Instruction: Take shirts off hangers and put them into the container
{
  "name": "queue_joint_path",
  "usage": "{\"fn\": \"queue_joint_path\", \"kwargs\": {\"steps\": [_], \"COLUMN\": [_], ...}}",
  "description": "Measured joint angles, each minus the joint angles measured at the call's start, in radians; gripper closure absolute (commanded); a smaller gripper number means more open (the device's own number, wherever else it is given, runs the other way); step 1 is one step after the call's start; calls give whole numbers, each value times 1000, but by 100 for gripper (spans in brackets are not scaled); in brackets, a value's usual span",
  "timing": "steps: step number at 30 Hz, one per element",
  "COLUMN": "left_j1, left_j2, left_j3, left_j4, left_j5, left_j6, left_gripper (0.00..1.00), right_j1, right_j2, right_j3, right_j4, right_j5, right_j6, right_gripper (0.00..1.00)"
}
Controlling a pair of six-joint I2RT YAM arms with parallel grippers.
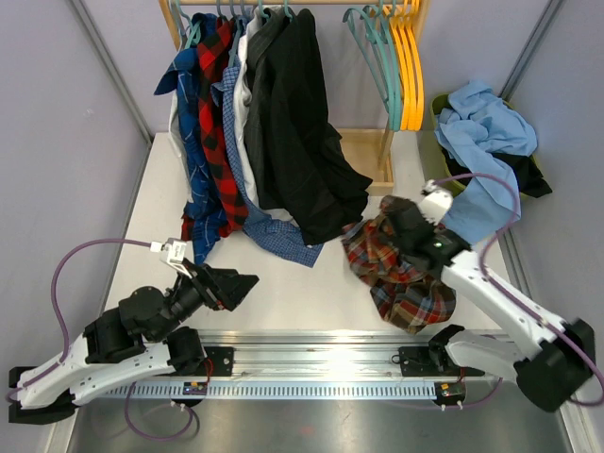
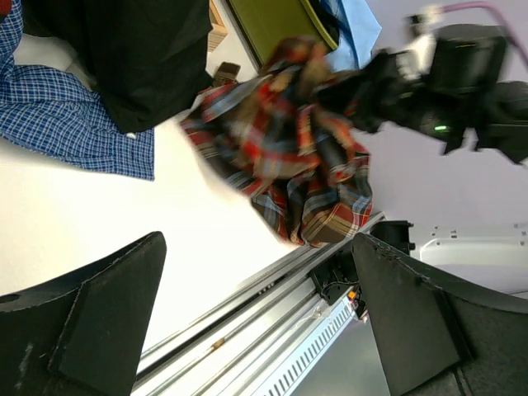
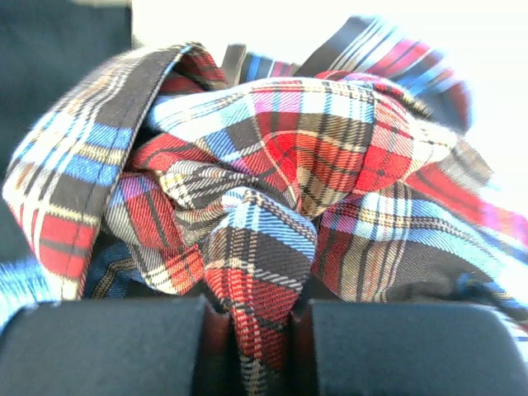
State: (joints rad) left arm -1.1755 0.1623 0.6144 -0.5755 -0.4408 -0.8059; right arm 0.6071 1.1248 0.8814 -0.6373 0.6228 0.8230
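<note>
A brown-red plaid shirt (image 1: 404, 274) hangs in a bunch from my right gripper (image 1: 404, 225), off its hanger, drooping toward the table on the right. In the right wrist view the gripper (image 3: 256, 330) is shut on a fold of this shirt (image 3: 313, 148). The left wrist view shows the shirt (image 2: 289, 157) too. My left gripper (image 1: 242, 283) hovers high at the near left, open and holding nothing (image 2: 256, 318). The olive-green container (image 1: 442, 106) stands at the far right with a light blue shirt (image 1: 486, 132) spilling over its rim. Black (image 1: 297, 132), blue plaid (image 1: 193, 142) and red-black plaid (image 1: 217, 104) shirts hang on the rail.
Empty teal hangers (image 1: 373, 52) and orange hangers (image 1: 408, 66) hang on the rail's right end. The rack's wooden base (image 1: 363, 151) sits behind the black shirt. A blue check shirt (image 1: 276, 234) trails onto the table. The metal rail (image 1: 311, 354) runs along the near edge.
</note>
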Motion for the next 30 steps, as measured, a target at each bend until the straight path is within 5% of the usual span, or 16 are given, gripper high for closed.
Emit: {"fn": "queue_joint_path", "kwargs": {"steps": [5, 11, 18, 28, 30], "left_j1": [0, 0, 0, 0, 0], "left_j2": [30, 92, 124, 124, 121], "left_j3": [-2, -2, 8, 47, 58], "left_j4": [20, 56, 64, 69, 62], "left_j5": [5, 23, 48, 66, 68], "left_j6": [1, 5, 13, 16, 16], "left_gripper": [1, 1, 1, 1, 1], "right_j1": [-110, -186, -380, -525, -525], "right_j2": [-222, -245, -6, 580, 595], "right_j3": [92, 259, 632, 1728, 1749], "right_j4": [-113, -133, -29, 176, 335], "right_j5": [126, 195, 179, 154, 166], "right_j6": [-83, -206, -393, -620, -683], "right_gripper": [100, 100, 100, 100, 100]}}
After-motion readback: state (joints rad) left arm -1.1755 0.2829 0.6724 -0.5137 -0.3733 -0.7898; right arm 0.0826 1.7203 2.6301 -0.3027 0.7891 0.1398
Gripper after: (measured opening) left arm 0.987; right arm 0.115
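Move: The right hand already grips the plaid shirt; the container, heaped with blue and black cloth, is about 24 cm ahead and 25 cm right of it, roughly 5 cm lower. From this hand, the wooden stand base lies some 22 cm ahead, 7 cm left and 13 cm below; the yellow hangers hang about 28 cm ahead, straight in line, 35 cm above. The container is 38 cm ahead, 60 cm right and 16 cm below the idle left hand. Keeping its pinch, the right hand hoists the plaid shirt 50 cm up and 20 cm right, fingertips tilting upward. ##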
